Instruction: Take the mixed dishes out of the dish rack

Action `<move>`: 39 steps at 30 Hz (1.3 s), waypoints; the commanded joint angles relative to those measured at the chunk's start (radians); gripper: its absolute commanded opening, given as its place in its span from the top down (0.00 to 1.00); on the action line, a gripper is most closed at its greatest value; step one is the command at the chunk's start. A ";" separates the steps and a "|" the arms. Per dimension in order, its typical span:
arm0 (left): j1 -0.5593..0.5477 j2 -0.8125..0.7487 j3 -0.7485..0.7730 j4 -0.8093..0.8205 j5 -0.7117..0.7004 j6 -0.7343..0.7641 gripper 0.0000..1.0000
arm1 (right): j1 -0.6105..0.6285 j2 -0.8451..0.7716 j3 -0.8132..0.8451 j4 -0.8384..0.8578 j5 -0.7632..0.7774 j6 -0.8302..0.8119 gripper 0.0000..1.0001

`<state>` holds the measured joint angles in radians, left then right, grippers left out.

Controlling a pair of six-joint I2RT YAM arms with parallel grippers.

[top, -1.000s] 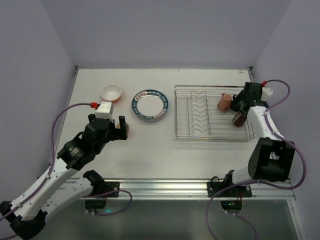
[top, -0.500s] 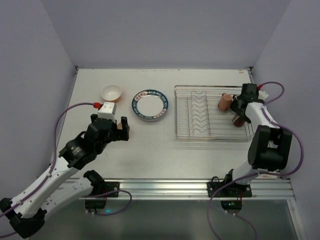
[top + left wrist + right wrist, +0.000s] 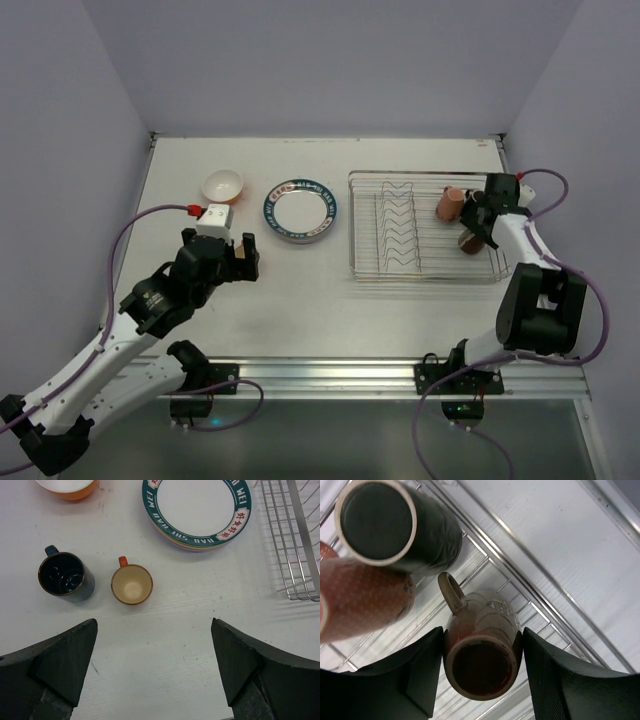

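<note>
The dish rack (image 3: pixel 400 262), a silver wire basket, stands at the right of the table. Three mugs stand upside down in its right end: a brown mug (image 3: pixel 482 655), a dark mug (image 3: pixel 395 525) and a speckled reddish mug (image 3: pixel 365 600). My right gripper (image 3: pixel 482 642) reaches into the rack, both fingers pressed against the brown mug's sides near its upturned base. My left gripper (image 3: pixel 154 630) hangs open over bare table, just short of a dark blue mug (image 3: pixel 66 576) and a small orange mug (image 3: pixel 132 584), both upright. A stack of plates (image 3: pixel 197 507) and the orange bowl (image 3: pixel 67 487) lie beyond them.
The rack's zigzag dividers (image 3: pixel 397 230) hold no plates. Its near left corner (image 3: pixel 295 555) shows at the right of the left wrist view. Walls close the table at the back and on both sides; the right wall runs close to the rack.
My right gripper has come down a little onto the brown mug and its jaws have closed from wide open onto it. The left arm has barely shifted.
</note>
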<state>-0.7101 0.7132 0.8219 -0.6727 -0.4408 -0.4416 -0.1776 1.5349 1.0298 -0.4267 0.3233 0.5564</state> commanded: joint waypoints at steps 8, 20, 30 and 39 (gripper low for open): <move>-0.008 0.014 0.002 0.022 -0.036 -0.026 0.00 | 0.003 -0.274 -0.109 0.055 -0.133 -0.026 1.00; -0.006 -0.004 0.051 0.047 0.100 -0.034 0.00 | 0.004 -0.571 -0.185 0.202 -0.751 0.014 1.00; -0.011 0.035 -0.214 1.026 0.799 -0.201 0.00 | 0.249 -0.605 -0.351 0.785 -1.161 0.500 1.00; -0.068 0.144 -0.282 1.386 0.817 -0.223 0.00 | 0.394 -0.755 -0.500 0.924 -0.904 0.824 1.00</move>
<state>-0.7483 0.8474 0.5484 0.4465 0.3275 -0.6460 0.1833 0.8410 0.5369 0.3397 -0.6815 1.2060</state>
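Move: The right hand already grips the brown mug and takes it to the left hand, roughly 64 cm to its left, 13 cm back and 12 cm higher. The black mug stands about 10 cm ahead of the right hand, the pink mug 9 cm ahead and 7 cm left. From the left hand, the brown mug is some 64 cm right, 13 cm ahead and 12 cm below; the green-rimmed plates lie 16 cm right, 22 cm ahead. Right hand carries the brown mug about 30 cm left, 20 up, towards the open left hand swinging right. ##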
